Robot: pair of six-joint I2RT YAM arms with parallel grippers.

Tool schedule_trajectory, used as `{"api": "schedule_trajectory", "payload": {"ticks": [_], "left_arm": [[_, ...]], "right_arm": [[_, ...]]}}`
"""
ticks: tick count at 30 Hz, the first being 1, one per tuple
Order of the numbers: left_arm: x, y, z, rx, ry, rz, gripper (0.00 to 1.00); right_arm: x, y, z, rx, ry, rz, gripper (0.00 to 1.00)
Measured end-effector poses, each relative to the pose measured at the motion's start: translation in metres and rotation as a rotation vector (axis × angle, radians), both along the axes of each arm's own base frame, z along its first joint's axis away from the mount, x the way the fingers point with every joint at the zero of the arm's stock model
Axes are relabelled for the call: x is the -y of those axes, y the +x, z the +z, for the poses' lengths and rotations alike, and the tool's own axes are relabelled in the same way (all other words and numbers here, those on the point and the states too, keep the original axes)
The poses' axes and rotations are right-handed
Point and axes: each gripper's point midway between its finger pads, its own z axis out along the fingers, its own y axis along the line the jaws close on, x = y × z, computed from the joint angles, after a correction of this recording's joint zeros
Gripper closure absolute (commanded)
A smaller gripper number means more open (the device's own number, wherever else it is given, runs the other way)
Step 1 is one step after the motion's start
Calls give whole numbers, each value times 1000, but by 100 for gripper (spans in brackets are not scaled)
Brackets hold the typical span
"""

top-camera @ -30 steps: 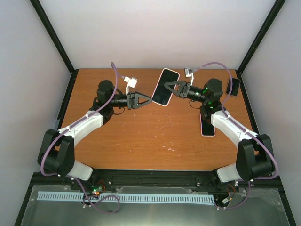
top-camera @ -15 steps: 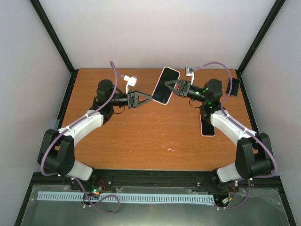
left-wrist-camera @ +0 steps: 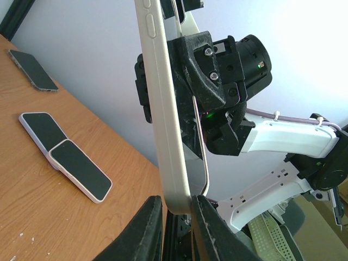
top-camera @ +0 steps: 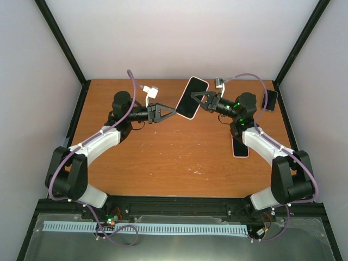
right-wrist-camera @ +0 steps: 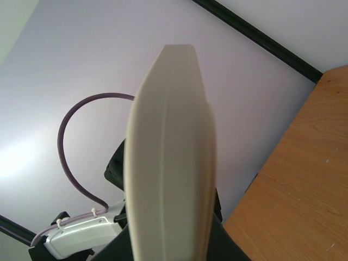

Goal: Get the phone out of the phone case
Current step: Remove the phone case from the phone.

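Note:
A phone (top-camera: 185, 109) with a dark screen sits in a cream-white phone case (top-camera: 199, 81) and is held tilted in the air over the far middle of the table. My right gripper (top-camera: 194, 98) is shut on its right side; in the right wrist view the phone case edge (right-wrist-camera: 168, 136) fills the middle, clamped between my right gripper (right-wrist-camera: 168, 246) fingers. My left gripper (top-camera: 174, 113) comes from the left. Its jaws are closing on the bottom corner of the phone case (left-wrist-camera: 163, 109). In the left wrist view my left gripper (left-wrist-camera: 176, 200) has its pads on either side of that corner.
A pink-cased phone (top-camera: 240, 145) lies on the wooden table (top-camera: 163, 157) under my right forearm. A dark phone (top-camera: 269, 99) lies at the far right edge. The left wrist view shows these spare phones (left-wrist-camera: 81, 169) (left-wrist-camera: 32, 69) lying flat. White walls and black frame posts enclose the table.
My left gripper's jaws have narrowed from open around the case's bottom corner. The right gripper kept its hold, and the phone barely shifted.

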Motion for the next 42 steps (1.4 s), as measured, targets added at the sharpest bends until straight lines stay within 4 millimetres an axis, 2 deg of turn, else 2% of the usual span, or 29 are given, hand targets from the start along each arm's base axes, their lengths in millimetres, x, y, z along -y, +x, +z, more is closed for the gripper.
{"api": "schedule_trajectory", "payload": {"ticks": [12, 22, 24, 28, 30, 31, 33, 36, 38, 42], "left_arm": [[-2, 7, -1, -11, -3, 32, 85], [-7, 18, -11, -53, 14, 94, 85], [-9, 25, -23, -99, 36, 139, 85], [-18, 38, -87, -292, 133, 224, 82], [-22, 39, -105, -353, 167, 245, 75], [-23, 39, -107, -359, 173, 248, 70], [-23, 38, -101, -334, 165, 241, 59], [-22, 29, -81, -271, 138, 200, 48], [-22, 23, -63, -217, 116, 169, 44], [-22, 10, -27, -108, 63, 97, 42]], "right_arm": [[1, 5, 0, -28, 19, -16, 97], [2, 8, 0, -27, 30, -25, 97], [2, 4, 7, -23, 47, -3, 97], [-7, -25, 40, 83, 86, 89, 97], [-6, -35, 52, 128, 97, 110, 97], [-5, -37, 54, 140, 100, 113, 97], [-3, -39, 57, 155, 102, 114, 97], [-1, -37, 56, 156, 98, 112, 97], [1, -37, 56, 159, 94, 111, 97], [2, -37, 54, 158, 90, 113, 97]]}}
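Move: The phone's case is pulled between both hands. Its near left corner already sits in the left gripper's fingertips, about 1 cm to the right of the hand point, and the phone's middle is some 7 cm right, 3 cm farther out and 5 cm above. The right gripper keeps its grip near the middle, which lies about 1 cm to its left. The pink-rimmed phone on the table is level with the right hand, roughly 19 cm right and 34 cm below. Keep the right gripper shut on the cased phone and ease the left gripper forward about 2 cm on the case corner, then drive it down some 10 cm, tipping about 20 degrees, until it comes off the corner. Let the right hand rise about 5 cm and draw back. Bring the left gripper back up most of the way, opening its fingers. ##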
